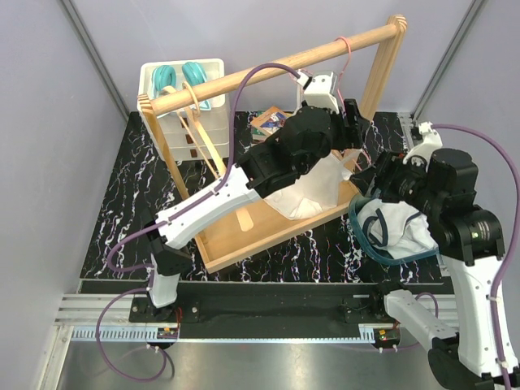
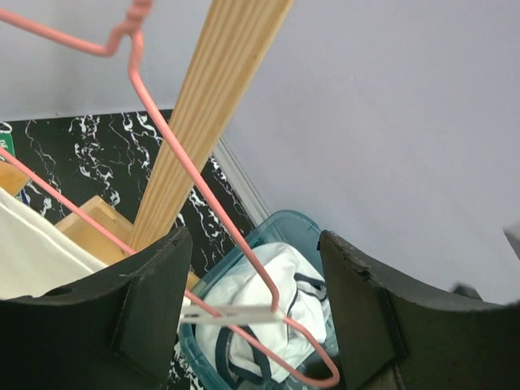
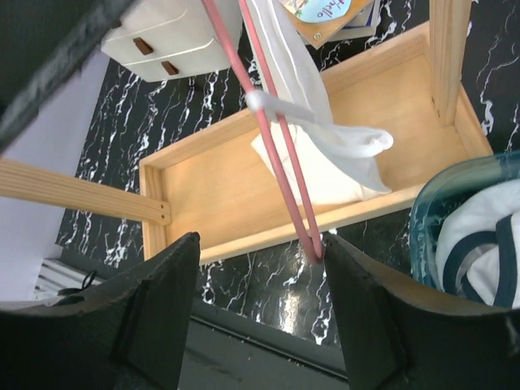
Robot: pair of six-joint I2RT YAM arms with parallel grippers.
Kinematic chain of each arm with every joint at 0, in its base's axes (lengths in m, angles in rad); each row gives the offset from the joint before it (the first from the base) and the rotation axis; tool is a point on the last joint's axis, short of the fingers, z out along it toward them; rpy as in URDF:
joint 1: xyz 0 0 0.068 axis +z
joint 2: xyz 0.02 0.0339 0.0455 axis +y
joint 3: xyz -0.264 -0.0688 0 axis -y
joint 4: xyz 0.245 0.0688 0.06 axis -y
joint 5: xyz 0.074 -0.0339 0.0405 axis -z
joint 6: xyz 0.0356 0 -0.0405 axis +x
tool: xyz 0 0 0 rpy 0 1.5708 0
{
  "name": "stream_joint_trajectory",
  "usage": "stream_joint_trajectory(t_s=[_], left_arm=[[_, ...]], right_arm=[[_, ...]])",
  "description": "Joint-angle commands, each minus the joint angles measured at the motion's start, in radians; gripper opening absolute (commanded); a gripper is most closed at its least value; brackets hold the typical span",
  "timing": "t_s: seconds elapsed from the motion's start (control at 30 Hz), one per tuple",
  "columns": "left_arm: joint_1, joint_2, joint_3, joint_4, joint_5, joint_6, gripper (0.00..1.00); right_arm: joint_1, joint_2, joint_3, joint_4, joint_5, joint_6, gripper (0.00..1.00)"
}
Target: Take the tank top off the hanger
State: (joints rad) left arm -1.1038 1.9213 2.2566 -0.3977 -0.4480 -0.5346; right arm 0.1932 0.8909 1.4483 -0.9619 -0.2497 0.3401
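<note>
A pink wire hanger point(image 1: 344, 49) hangs by its hook from the wooden rod point(image 1: 268, 69) near the right post. The white tank top point(image 1: 313, 191) droops from it down into the rack's base. My left gripper point(image 2: 256, 268) is open, and the hanger point(image 2: 203, 195) runs between its fingers point(image 2: 150, 301) without being clamped. My right gripper point(image 3: 260, 268) is open too. The hanger's point(image 3: 276, 154) lower corner rests against the inner side of its right finger. The tank top point(image 3: 317, 122) still drapes over the wire there.
A teal bin point(image 1: 357, 218) with white, navy-trimmed garments point(image 1: 398, 231) sits at the right by my right arm. The rack's wooden tray base point(image 3: 244, 187) lies below. A white drawer unit point(image 1: 183, 122) and a book point(image 1: 268, 122) stand behind the rack.
</note>
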Motion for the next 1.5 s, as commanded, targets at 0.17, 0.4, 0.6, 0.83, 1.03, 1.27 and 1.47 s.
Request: stream_joint_trajectory(t_s=[0.17, 0.4, 0.6, 0.83, 1.03, 1.27, 1.47], left_arm=[[0.027, 0.025, 0.015, 0.143, 0.040, -0.014, 0.65], [0.039, 0.034, -0.023, 0.180, 0.066, -0.077, 0.59], [0.041, 0.064, -0.008, 0.224, 0.058, -0.094, 0.47], [0.047, 0.093, 0.011, 0.240, 0.057, -0.130, 0.47], [0.048, 0.123, 0.011, 0.338, 0.032, -0.104, 0.54], [0.053, 0.169, 0.024, 0.444, -0.020, -0.082, 0.51], [0.058, 0.174, 0.046, 0.461, 0.003, -0.102, 0.20]], right_arm=[[-0.003, -0.090, 0.081, -0.162, -0.031, 0.077, 0.71], [-0.003, -0.099, 0.239, -0.262, -0.017, 0.086, 0.71], [-0.003, -0.092, 0.313, -0.308, -0.019, 0.086, 0.71], [-0.003, -0.110, 0.351, -0.365, 0.006, 0.083, 0.71], [-0.003, -0.104, 0.373, -0.382, -0.003, 0.086, 0.70], [-0.003, -0.098, 0.443, -0.445, 0.021, 0.068, 0.70], [-0.003, -0.090, 0.481, -0.485, 0.043, 0.051, 0.71]])
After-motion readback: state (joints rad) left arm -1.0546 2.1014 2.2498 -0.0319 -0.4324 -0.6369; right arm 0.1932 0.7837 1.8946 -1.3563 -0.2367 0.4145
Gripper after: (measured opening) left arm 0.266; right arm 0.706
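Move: Some 4 cm ahead of the left hand, 3 cm to its right and 2 cm lower is the pink hanger's right arm, with the white strap near its end. The rack post stands about 13 cm ahead and 3 cm right, and the hanging white tank top's middle some 10 cm left and 14 cm down. From the right hand the same hanger arm is roughly 7 cm ahead, 4 cm left and 3 cm above. Reaching forward and right about 7 cm, sinking slightly, the left hand rolls its left side down some 15 degrees and brings its half-open fingers around the pink hanger's right arm, narrowing them plainly towards the end. The empty right hand, fingers staying open, backs about 12 cm away from the hanger and rises 8 cm. ##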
